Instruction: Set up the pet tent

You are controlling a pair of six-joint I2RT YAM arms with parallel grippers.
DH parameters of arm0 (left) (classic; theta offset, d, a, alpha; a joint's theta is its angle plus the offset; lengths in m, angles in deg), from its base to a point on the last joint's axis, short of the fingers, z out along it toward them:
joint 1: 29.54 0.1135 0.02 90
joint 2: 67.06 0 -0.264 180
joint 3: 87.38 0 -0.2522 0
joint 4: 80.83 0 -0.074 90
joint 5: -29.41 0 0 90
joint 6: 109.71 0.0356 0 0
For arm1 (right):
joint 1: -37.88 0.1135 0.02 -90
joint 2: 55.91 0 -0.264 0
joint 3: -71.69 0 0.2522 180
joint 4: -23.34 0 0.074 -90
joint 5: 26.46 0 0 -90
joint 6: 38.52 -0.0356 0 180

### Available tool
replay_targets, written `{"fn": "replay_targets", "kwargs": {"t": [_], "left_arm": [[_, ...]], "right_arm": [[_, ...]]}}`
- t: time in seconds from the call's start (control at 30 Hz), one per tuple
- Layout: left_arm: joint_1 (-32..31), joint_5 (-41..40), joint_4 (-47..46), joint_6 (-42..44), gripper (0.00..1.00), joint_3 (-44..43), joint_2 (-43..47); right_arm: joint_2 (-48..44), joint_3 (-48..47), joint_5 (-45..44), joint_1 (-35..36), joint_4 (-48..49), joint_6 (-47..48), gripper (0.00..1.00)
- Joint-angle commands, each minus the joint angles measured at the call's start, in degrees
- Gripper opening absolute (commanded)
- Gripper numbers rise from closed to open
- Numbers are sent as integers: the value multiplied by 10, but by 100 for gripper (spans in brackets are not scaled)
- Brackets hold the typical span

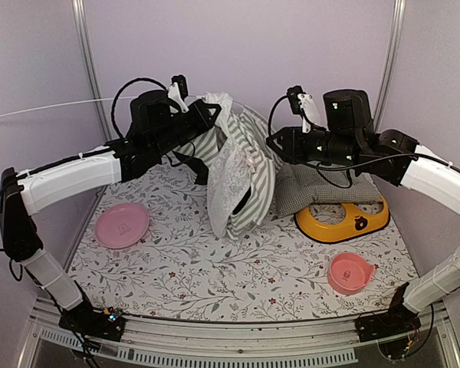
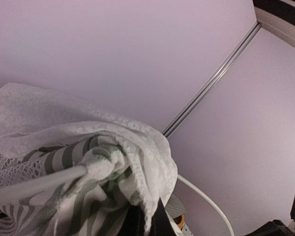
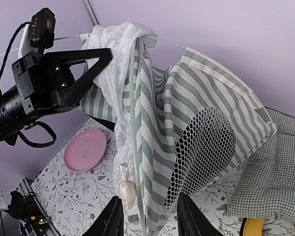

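Observation:
The pet tent [image 1: 238, 172], grey-green and white striped with white lace, hangs bunched above the floral mat. My left gripper [image 1: 209, 115] is shut on its gathered top. In the left wrist view the fabric [image 2: 103, 162] drapes over the dark fingers [image 2: 132, 221], and a thin white pole [image 2: 34, 184] pokes out to the left. My right gripper [image 1: 271, 142] hovers at the tent's right side. Its fingers [image 3: 113, 219] stand apart, and the striped cloth [image 3: 152, 147], a pole [image 3: 137, 162] and the mesh window [image 3: 206, 147] hang just beyond them.
A green-checked cushion [image 1: 314, 190] lies at the back right, partly over a yellow bowl stand [image 1: 342, 221]. A pink plate [image 1: 122, 225] sits on the mat at the left and a pink bowl [image 1: 349, 272] at the front right. One pole end [image 1: 46, 109] juts far left.

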Motion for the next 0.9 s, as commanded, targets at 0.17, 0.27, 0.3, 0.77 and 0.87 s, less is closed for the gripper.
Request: {"fn": "replay_targets", "kwargs": {"t": [0.17, 0.27, 0.3, 0.77, 0.87], "left_arm": [[-21, 13, -32, 17, 0, -29, -4], [-27, 26, -40, 15, 0, -29, -5], [-30, 31, -43, 15, 0, -29, -5], [-72, 104, -95, 18, 0, -42, -2], [-82, 97, -88, 19, 0, -44, -4]], "right_arm": [[66, -85, -18, 2, -11, 17, 5], [89, -118, -20, 2, -27, 24, 0], [97, -129, -20, 1, -32, 29, 0], [217, -295, 52, -47, -147, 84, 0], [243, -348, 54, -59, -158, 99, 0]]}}
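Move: The bare stretch of tent pole already runs between the right gripper's half-open pads, practically at the hand point. From there, the bunched white sleeve mouth beside the left gripper lies about 11 cm ahead, 13 cm left and 3 cm higher; the striped tent body hangs some 8 cm ahead, 6 cm left and 13 cm below. From the left hand, that stretch of pole is roughly 11 cm back, 15 cm right and 3 cm down. Shut the right gripper on the tent pole as it starts forward and left, then carry the pinched pole on towards the sleeve mouth, about 7 cm in all, mostly forward by the end, with a slight roll. Meanwhile keep the left gripper closed on the bunched sleeve and bring it some 5 cm right, back and up towards the right gripper. ##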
